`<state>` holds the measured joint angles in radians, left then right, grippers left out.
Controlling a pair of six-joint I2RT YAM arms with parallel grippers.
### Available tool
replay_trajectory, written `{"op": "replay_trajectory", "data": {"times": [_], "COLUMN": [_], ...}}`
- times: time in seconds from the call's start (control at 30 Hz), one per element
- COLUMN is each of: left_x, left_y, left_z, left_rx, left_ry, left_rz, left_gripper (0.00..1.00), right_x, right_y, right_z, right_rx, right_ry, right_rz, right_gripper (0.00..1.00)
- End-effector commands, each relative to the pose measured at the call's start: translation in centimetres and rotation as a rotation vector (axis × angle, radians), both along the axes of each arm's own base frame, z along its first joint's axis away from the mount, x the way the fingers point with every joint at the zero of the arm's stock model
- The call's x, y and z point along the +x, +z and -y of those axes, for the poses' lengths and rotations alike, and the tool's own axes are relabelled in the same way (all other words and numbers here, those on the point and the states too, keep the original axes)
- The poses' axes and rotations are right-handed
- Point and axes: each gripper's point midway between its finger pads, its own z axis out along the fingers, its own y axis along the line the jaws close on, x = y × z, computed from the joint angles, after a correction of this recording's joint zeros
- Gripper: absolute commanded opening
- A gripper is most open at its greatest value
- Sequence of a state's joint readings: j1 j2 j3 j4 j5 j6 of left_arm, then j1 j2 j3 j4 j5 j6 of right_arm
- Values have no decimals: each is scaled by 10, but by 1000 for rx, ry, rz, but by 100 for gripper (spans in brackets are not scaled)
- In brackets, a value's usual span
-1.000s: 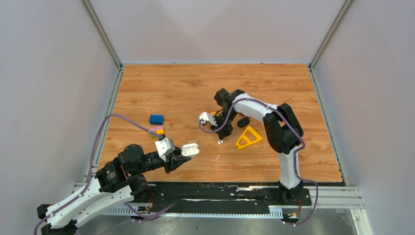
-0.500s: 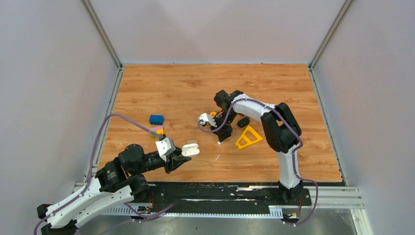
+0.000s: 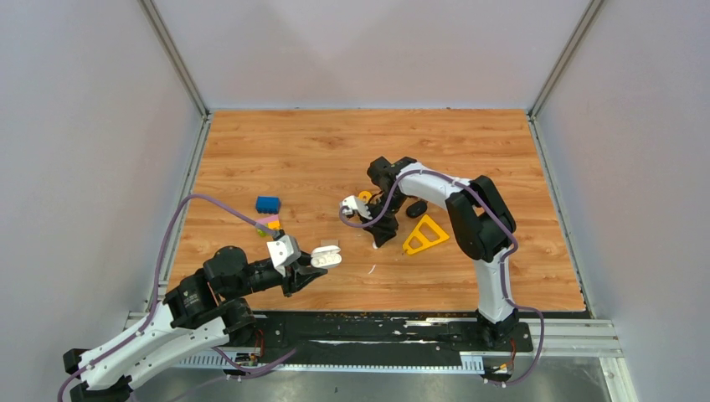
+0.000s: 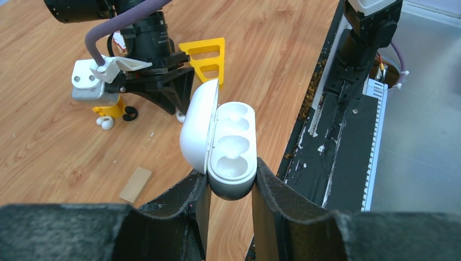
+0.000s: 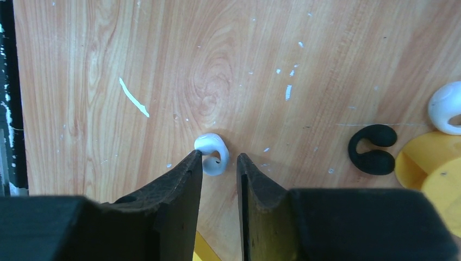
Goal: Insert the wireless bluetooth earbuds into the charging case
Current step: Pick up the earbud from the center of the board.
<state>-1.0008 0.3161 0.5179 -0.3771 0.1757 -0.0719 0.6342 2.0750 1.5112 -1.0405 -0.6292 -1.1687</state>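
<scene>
My left gripper is shut on the lower end of the white charging case, held off the table with its lid swung open and both wells empty. In the top view the charging case sits near the front left. My right gripper is open by a narrow gap, pointing down at the table. One white earbud lies between its fingertips, touching the left one. A black earbud and a second white earbud lie to the right. My right gripper partly hides its earbud from above.
A yellow triangle lies just right of the right gripper. A small yellow piece sits by the black earbud. A blue block and a pink-and-yellow block stand at the left. A tan block lies near the case.
My right gripper has moved toward the near edge and down over the white earbud, which now sits between its fingertips. The left arm and the case have not moved.
</scene>
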Motion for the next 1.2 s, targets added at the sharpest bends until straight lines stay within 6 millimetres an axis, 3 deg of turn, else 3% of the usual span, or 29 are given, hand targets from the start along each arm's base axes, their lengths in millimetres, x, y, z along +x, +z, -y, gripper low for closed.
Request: {"op": "replay_trajectory", "data": {"times": [0.0, 0.27, 0.73, 0.93, 1.17], "left_x": [2, 2, 1, 0, -1], "left_y": [7, 8, 7, 8, 10], "left_z": [3, 3, 3, 3, 4], "left_rx": [-17, -19, -19, -22, -29], "left_ry": [-9, -8, -13, -17, -26], "left_rz": [28, 32, 31, 34, 38], "left_gripper": [4, 4, 4, 5, 5], "right_x": [-4, -6, -11, -17, -21], "right_y": [2, 6, 21, 48, 100], "right_z": [-8, -8, -6, -3, 2], "right_rx": [46, 47, 36, 62, 139], "right_ry": [12, 6, -26, -49, -128], "right_rz": [1, -6, -38, -8, 97], "right_gripper": [30, 28, 6, 3, 4]}}
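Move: The white earbud lies almost under the right hand's open fingertips, about 2 cm back of the hand point and 1 cm below it. From that hand, the black hook is some 5 cm ahead and 3 cm left, the second white earbud about 8 cm ahead and 5 cm left, and the yellow triangle about 11 cm right and 1 cm ahead, all near tabletop height. For the left hand, the target earbud is roughly 13 cm ahead, 12 cm right and 20 cm below. With its fingers open and pointing steeply down, the right hand eases back about 1.5 cm, nearly level and just above the table, to bring them around the white earbud, and they start to close during the last of that drift. Once they have pinched the earbud between the tips, the hand goes almost straight up about 5 cm, gathering speed and barely turning, and keeps its hold. ##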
